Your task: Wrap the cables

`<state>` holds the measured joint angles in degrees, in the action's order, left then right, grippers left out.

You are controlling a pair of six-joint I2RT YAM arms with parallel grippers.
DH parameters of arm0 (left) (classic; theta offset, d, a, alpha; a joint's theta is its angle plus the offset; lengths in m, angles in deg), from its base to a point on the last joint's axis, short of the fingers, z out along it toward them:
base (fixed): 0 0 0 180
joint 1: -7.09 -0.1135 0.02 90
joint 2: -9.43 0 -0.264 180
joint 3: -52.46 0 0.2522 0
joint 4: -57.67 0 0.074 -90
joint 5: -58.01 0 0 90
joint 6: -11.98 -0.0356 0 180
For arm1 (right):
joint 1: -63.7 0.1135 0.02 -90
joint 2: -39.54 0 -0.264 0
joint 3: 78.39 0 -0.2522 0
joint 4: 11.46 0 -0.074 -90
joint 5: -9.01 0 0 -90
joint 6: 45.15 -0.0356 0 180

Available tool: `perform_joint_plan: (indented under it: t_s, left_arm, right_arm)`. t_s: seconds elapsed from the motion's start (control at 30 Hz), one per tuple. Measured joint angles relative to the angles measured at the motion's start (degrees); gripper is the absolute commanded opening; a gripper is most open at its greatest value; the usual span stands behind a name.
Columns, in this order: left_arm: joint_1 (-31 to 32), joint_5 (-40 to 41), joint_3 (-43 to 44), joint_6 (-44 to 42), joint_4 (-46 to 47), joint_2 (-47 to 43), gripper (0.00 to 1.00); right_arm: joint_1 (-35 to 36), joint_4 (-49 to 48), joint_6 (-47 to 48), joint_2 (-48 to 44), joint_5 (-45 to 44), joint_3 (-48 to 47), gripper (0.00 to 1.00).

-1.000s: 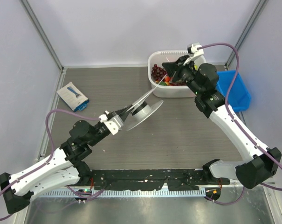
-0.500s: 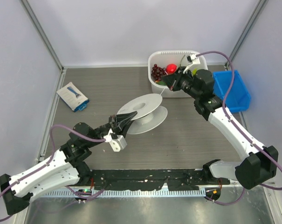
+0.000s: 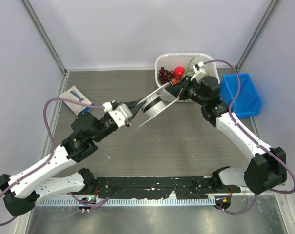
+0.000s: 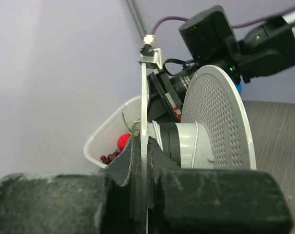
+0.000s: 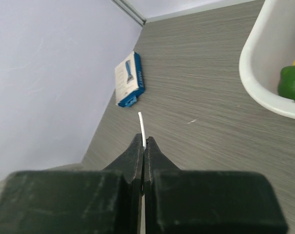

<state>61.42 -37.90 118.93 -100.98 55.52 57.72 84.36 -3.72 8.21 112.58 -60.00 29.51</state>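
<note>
A translucent white spool [image 3: 156, 101] hangs tilted above the table's middle, held by one flange. My left gripper [image 3: 133, 107] is shut on that flange's thin edge [image 4: 144, 112]; the hub [image 4: 182, 144] and the perforated far flange [image 4: 220, 122] stand right of the fingers [image 4: 159, 156]. My right gripper [image 3: 179, 92] is just beyond the spool, shut on the thin white cable. A short end of the cable [image 5: 142, 123] pokes out past the right gripper's tips [image 5: 143, 141]. In the top view the cord is too thin to trace.
A white tub [image 3: 161, 61] holding dark red berries, a red ball and green pieces stands at the back, behind the right gripper; its rim [image 5: 257, 83] shows in the right wrist view. A blue bin [image 3: 245, 96] is on its right. A blue-and-white packet [image 3: 76, 100] lies at the left.
The left gripper has turned the spool more edge-on and raised it toward the back right. The right gripper has come out from over the tub, down to the spool.
</note>
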Motion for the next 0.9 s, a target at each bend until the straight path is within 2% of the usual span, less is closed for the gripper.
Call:
perform_joint_plan:
  t_s: [0.27, 0.4, 0.57, 0.7, 0.9]
  left_arm:
    - [-1.99, 14.45, 10.32, 23.04, -8.37, 5.66, 0.0]
    - [-10.27, 16.7, 16.52, 39.52, -15.87, 8.72, 0.0]
    - [-21.99, 13.9, 21.77, 62.25, -23.65, 13.0, 0.0]
    - [-25.27, 11.61, 22.38, 74.86, -26.29, 14.14, 0.0]
    - [-29.94, 7.41, 28.09, 91.58, -31.91, 18.18, 0.0]
  right_arm:
    - [-4.07, -7.39, -15.41, 3.28, 3.76, 0.0, 0.01]
    - [-5.42, -11.34, -21.97, 3.32, 3.76, -0.24, 0.01]
    - [-5.14, -13.53, -24.3, 3.39, 3.43, -2.19, 0.01]
    - [-5.29, -14.34, -23.45, 3.45, 1.77, -3.58, 0.01]
    - [-5.11, -16.59, -20.94, 4.04, 0.52, -5.09, 0.01]
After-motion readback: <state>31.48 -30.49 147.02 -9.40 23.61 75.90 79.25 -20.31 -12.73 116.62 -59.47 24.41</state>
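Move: The left hand holds the spool by one flange rim; the spool's middle is about 8 cm to its right, 2 cm ahead and level with it. From the right hand, with the cable pinched in shut fingers, that spool sits roughly 13 cm back, 4 cm left and 11 cm higher. The produce basket's middle lies some 21 cm ahead of the right hand, 10 cm right of it and 23 cm below. Keeping its pinch on the flange, the left hand swings the spool forward about 14 cm and left some 8 cm at nearly the same height, from behind the right hand round to its left, while rolling it over by nearly a right angle so the free flange comes uppermost and the fingers swing towards forward. The right hand, fingers still shut on the cable, eases forward a little and then climbs about 9 cm, its left side tilting up some 20 degrees. ##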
